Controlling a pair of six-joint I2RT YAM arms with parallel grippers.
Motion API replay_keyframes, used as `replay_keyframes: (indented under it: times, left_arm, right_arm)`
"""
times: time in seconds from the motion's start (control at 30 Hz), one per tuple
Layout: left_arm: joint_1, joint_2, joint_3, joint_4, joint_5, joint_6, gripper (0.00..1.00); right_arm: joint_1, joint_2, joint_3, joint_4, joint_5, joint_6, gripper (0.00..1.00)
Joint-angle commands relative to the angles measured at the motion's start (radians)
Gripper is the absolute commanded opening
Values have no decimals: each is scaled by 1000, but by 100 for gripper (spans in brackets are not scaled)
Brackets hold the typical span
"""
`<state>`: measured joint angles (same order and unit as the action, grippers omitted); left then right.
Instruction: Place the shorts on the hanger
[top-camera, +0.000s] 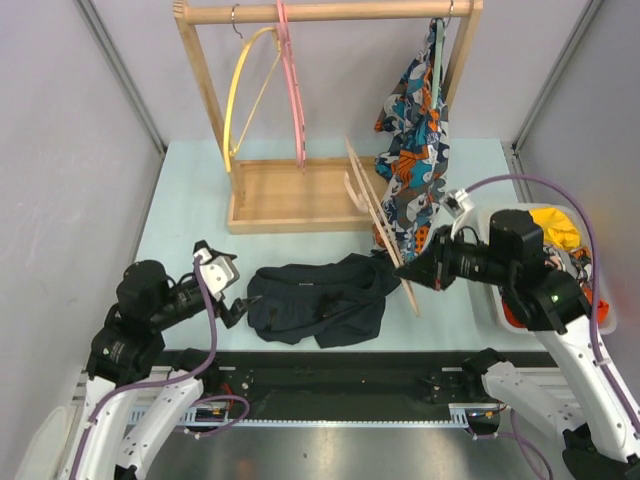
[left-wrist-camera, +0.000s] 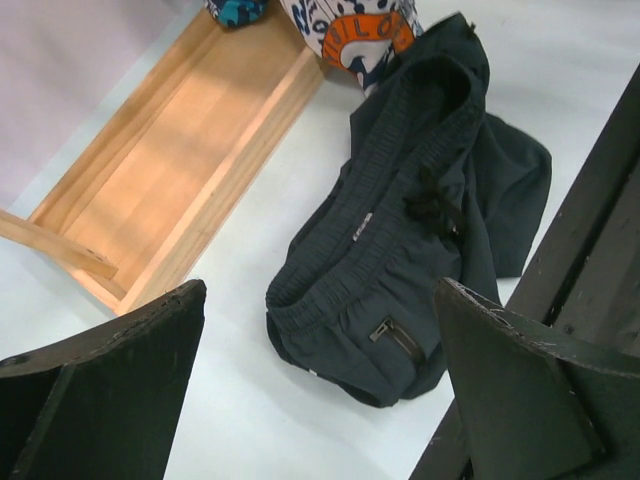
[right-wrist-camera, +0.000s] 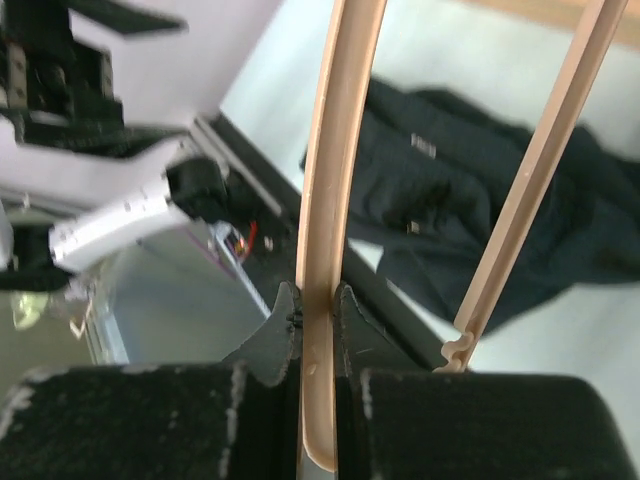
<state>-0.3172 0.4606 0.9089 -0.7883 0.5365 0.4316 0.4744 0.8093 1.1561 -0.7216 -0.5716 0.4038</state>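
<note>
The dark navy shorts (top-camera: 320, 300) lie crumpled on the pale table near its front edge; the left wrist view shows their elastic waistband and a zip pocket (left-wrist-camera: 400, 240). My left gripper (top-camera: 232, 290) hovers well above the table near the shorts' left end, open (left-wrist-camera: 320, 288) and holding nothing. The tan hanger (top-camera: 375, 215) stands tilted, with its lower end over the right end of the shorts. My right gripper (top-camera: 415, 272) is shut on one arm of the hanger (right-wrist-camera: 335, 150), the jaws pressed against both sides (right-wrist-camera: 317, 300). The shorts (right-wrist-camera: 450, 190) lie below the hanger.
A wooden rack with a tray base (top-camera: 290, 195) stands at the back, carrying a yellow hanger (top-camera: 240, 90), a pink hanger (top-camera: 292, 90) and a colourful patterned garment (top-camera: 415, 130). A white bin holding a yellow cloth (top-camera: 555, 225) is at the right. A black rail (top-camera: 330, 370) runs along the near edge.
</note>
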Motion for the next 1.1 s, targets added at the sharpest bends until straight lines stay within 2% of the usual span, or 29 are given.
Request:
replay_keyframes:
  times: [0.0, 0.27, 0.37, 0.43, 0.6, 0.67, 0.77, 0.87, 1.07]
  left_arm:
    - [7, -20, -25, -40, 48, 120, 100]
    - [7, -131, -111, -9, 124, 278, 99]
    - [7, -161, -154, -18, 197, 389, 100]
    - [7, -192, -174, -16, 224, 487, 98]
    - [7, -191, -200, 49, 241, 541, 92]
    - [7, -174, -185, 5, 282, 588, 88]
    - [7, -140, -156, -100, 332, 755, 79]
    - [7, -125, -136, -115, 336, 763, 72]
    - [7, -151, -117, -57, 292, 681, 65]
  right_arm:
    - [-22, -57, -56, -197, -140, -155, 0]
    - [-11, -27, -96, -338, -460, -404, 0]
    - [25, -2, -98, -326, -502, -477, 0]
    - [59, 13, -98, -325, -507, -508, 0]
    - [147, 40, -98, -331, -524, -579, 0]
    - [164, 59, -98, -319, -527, -579, 0]
    - [187, 82, -98, -303, -521, -580, 0]
    - [201, 96, -98, -283, -502, -573, 0]
    - [225, 131, -98, -249, -473, -550, 0]
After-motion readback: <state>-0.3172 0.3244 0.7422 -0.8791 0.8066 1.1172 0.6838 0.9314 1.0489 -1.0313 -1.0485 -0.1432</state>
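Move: The left gripper, empty and wide open, has the free end of the wooden hanger about 33 cm ahead, 19 cm to its right and perhaps 8 cm above. The dark shorts lie some 6 cm ahead, 15 cm right and 25 cm below it. From the right hand, which pinches the hanger near its other end, the left gripper is roughly 31 cm left and 5 cm back, slightly lower; the shorts lie 15 cm left, level with it in reach, 28 cm below. Drawing back about 12 cm and sinking some 7, the right hand keeps its pinch on the hanger and turns about 45 degrees counter-clockwise, swinging the free end left and back to the left gripper. The left hand sinks and backs a few centimetres, turning clockwise and tipping its fingers up, then narrows them by about a third around that end; contact can't be made out. ##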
